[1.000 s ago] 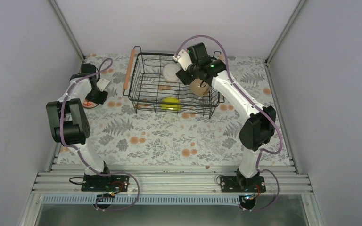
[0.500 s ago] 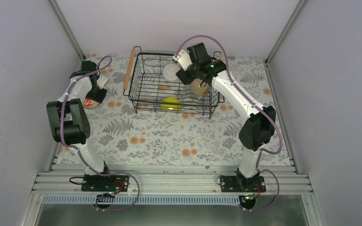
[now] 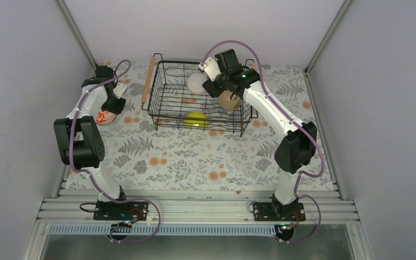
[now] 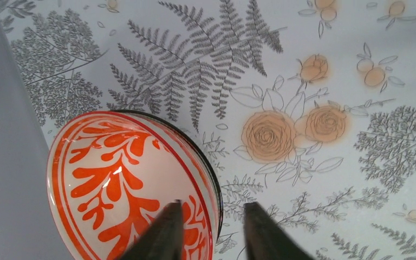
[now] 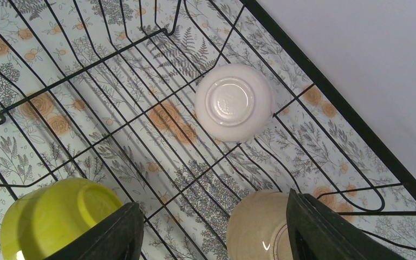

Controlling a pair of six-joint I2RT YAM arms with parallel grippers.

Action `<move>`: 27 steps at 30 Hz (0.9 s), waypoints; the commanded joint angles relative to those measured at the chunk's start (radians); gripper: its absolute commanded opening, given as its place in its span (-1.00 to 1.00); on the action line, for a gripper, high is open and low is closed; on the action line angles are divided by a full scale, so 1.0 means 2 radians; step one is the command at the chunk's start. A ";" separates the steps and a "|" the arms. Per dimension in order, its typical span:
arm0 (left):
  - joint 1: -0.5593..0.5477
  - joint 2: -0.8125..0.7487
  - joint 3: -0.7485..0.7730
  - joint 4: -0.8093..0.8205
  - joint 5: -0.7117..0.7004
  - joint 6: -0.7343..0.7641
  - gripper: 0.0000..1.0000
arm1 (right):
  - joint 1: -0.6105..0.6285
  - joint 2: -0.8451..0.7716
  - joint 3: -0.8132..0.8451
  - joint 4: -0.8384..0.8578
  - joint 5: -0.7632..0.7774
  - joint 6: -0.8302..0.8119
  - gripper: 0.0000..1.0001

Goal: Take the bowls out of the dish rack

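A white bowl with a red-orange pattern (image 4: 114,184) (image 3: 103,116) stands upright on the table at the far left, outside the dish rack. My left gripper (image 4: 212,219) (image 3: 111,104) hovers open over its right rim, one finger above the inside and one outside, holding nothing. The black wire dish rack (image 3: 162,116) (image 5: 325,89) holds a white bowl (image 5: 233,103) (image 3: 196,82) bottom up, a tan bowl (image 5: 257,227) (image 3: 228,101) and a yellow-green bowl (image 5: 54,216) (image 3: 196,119). My right gripper (image 5: 214,233) (image 3: 222,89) hangs open above the rack, the tan bowl just inside its right finger.
A wooden rod handle (image 3: 148,81) runs along the rack's left side. Grey walls stand close behind the rack and just left of the patterned bowl. The floral tablecloth (image 3: 195,157) stretches from the rack to the arm bases.
My left gripper has gone from shut to open, letting go of the patterned bowl's rim, and has lifted back a little. The right arm has not moved.
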 commanded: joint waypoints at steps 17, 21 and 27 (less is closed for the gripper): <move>-0.005 -0.002 -0.003 0.020 -0.008 -0.023 -0.95 | -0.002 -0.009 -0.009 0.008 0.000 -0.005 0.25; -0.005 0.005 -0.013 0.029 -0.008 -0.025 -0.95 | -0.002 -0.010 -0.010 0.008 0.000 -0.005 0.24; -0.007 0.006 -0.013 0.032 -0.010 -0.025 -0.95 | -0.002 -0.010 -0.011 0.008 0.000 -0.004 0.24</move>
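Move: The orange-patterned bowl, top of the stack, lies close beside the left hand: its middle about 5 cm to the left, 2 cm back and some 5 cm below. Its dark-rimmed neighbour sits directly under it, roughly 8 cm below the hand. The rack's left wooden handle stands about 11 cm to the right and 11 cm farther out. From the right hand the orange bowl is some 41 cm left, 8 cm back and 18 cm below. Shut the empty left gripper completely from its half-open state while lifting it about 1 cm and easing it forward about 1 cm, off the bowl's right side. Hold briefly there, then sink straight down some 2 cm with a slight draw back, fingers closed, coming close by the bowl's right rim; keep the wrist as it is, pointing down. ##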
